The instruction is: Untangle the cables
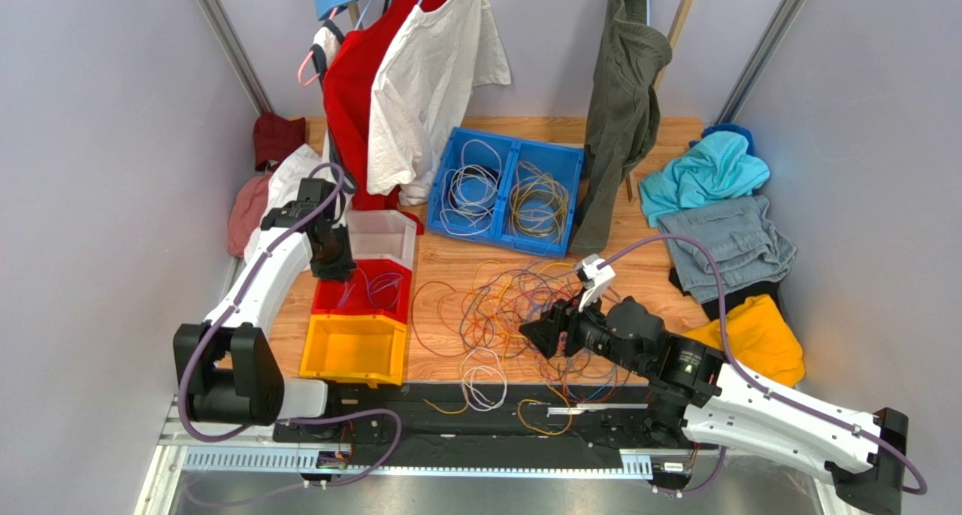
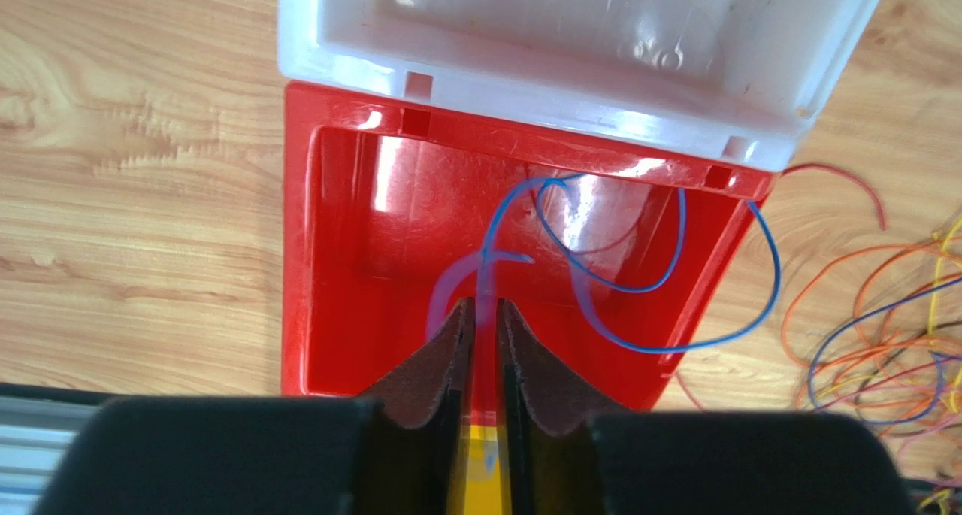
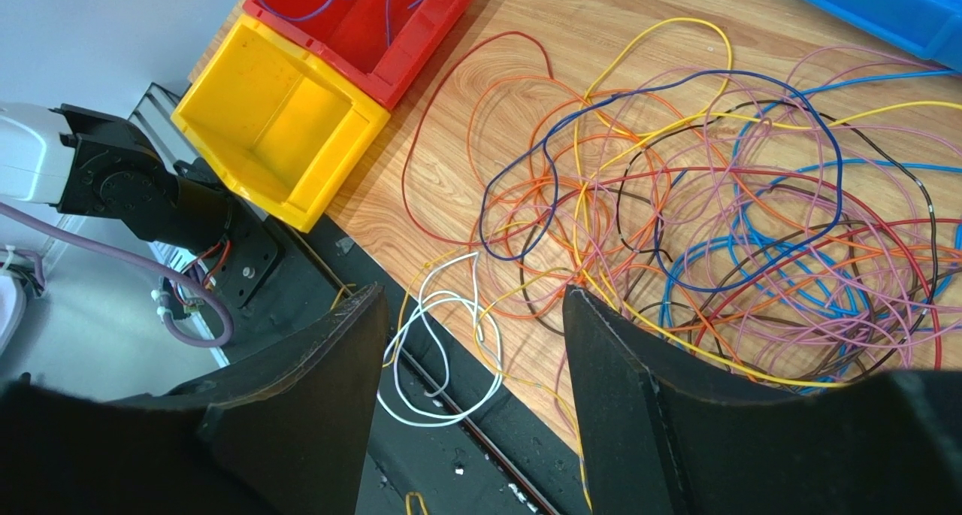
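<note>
The cables (image 1: 508, 301) lie as a tangle of yellow, orange, purple, blue and red strands on the wooden table; in the right wrist view the cables (image 3: 700, 199) spread ahead of the fingers. A white cable (image 3: 435, 312) loops over the table's front edge. My right gripper (image 1: 540, 335) hovers open at the tangle's near side, nothing between its fingers (image 3: 474, 293). My left gripper (image 2: 484, 312) hangs over the red bin (image 2: 339, 256), its jaws narrowly apart. A blue cable (image 2: 678, 349) runs from between them and loops in the bin, part draped over its right wall.
A yellow bin (image 1: 353, 349) sits in front of the red bin (image 1: 364, 295), a white bin (image 1: 378, 239) behind it. A blue crate (image 1: 508, 188) holds coiled cables. Clothes hang at the back and lie piled at the right (image 1: 723, 239).
</note>
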You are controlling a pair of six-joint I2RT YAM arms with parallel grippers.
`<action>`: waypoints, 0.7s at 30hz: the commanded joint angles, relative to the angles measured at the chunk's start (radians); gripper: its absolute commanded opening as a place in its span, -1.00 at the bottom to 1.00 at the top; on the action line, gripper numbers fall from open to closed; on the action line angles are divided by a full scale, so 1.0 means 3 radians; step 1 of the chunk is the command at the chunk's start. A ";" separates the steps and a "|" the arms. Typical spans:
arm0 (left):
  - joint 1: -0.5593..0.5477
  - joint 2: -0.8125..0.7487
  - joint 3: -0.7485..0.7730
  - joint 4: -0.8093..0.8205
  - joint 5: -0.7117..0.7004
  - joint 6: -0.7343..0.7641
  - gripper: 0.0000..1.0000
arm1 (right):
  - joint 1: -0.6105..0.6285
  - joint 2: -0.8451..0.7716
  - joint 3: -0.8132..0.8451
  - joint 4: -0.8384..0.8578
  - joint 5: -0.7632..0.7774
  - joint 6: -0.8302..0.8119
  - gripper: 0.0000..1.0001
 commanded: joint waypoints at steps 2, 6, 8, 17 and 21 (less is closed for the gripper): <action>0.0015 -0.0091 0.0117 -0.0015 -0.0029 -0.0078 -0.10 | -0.0002 -0.0083 0.0061 0.0081 0.0020 0.0046 0.24; 0.0015 -0.0427 0.0209 -0.0036 -0.0075 -0.0205 0.98 | -0.0002 -0.0099 0.0051 0.0091 0.0036 0.0041 0.24; 0.0010 -0.0596 0.0225 0.0030 0.0006 -0.0287 0.98 | -0.0002 -0.0048 0.0051 0.0116 0.0020 0.0041 0.24; -0.1696 -0.1079 -0.0087 0.1027 -0.0035 -0.0921 0.98 | -0.0002 0.0136 0.0066 0.0127 0.0148 0.0097 0.22; -0.2274 -0.0527 -0.0210 0.1538 -0.0045 -0.1187 0.98 | -0.0002 0.0085 0.0112 -0.0128 0.0409 0.0148 0.20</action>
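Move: The left hand, with blue cable between its barely parted fingers, is over the red bin, whose middle is roughly 2 cm to its right, 1 cm back and 6 cm below. The white bin is about 11 cm ahead and 5 cm right, the yellow bin some 12 cm back. The cable tangle is around 35 cm right, 3 cm back and 10 cm down. For the right hand, the red bin is about 37 cm left and 10 cm ahead. Left fingers open wide, letting go of the blue cable, then rise 12 cm and swing 18 cm right, towards the tangle. ##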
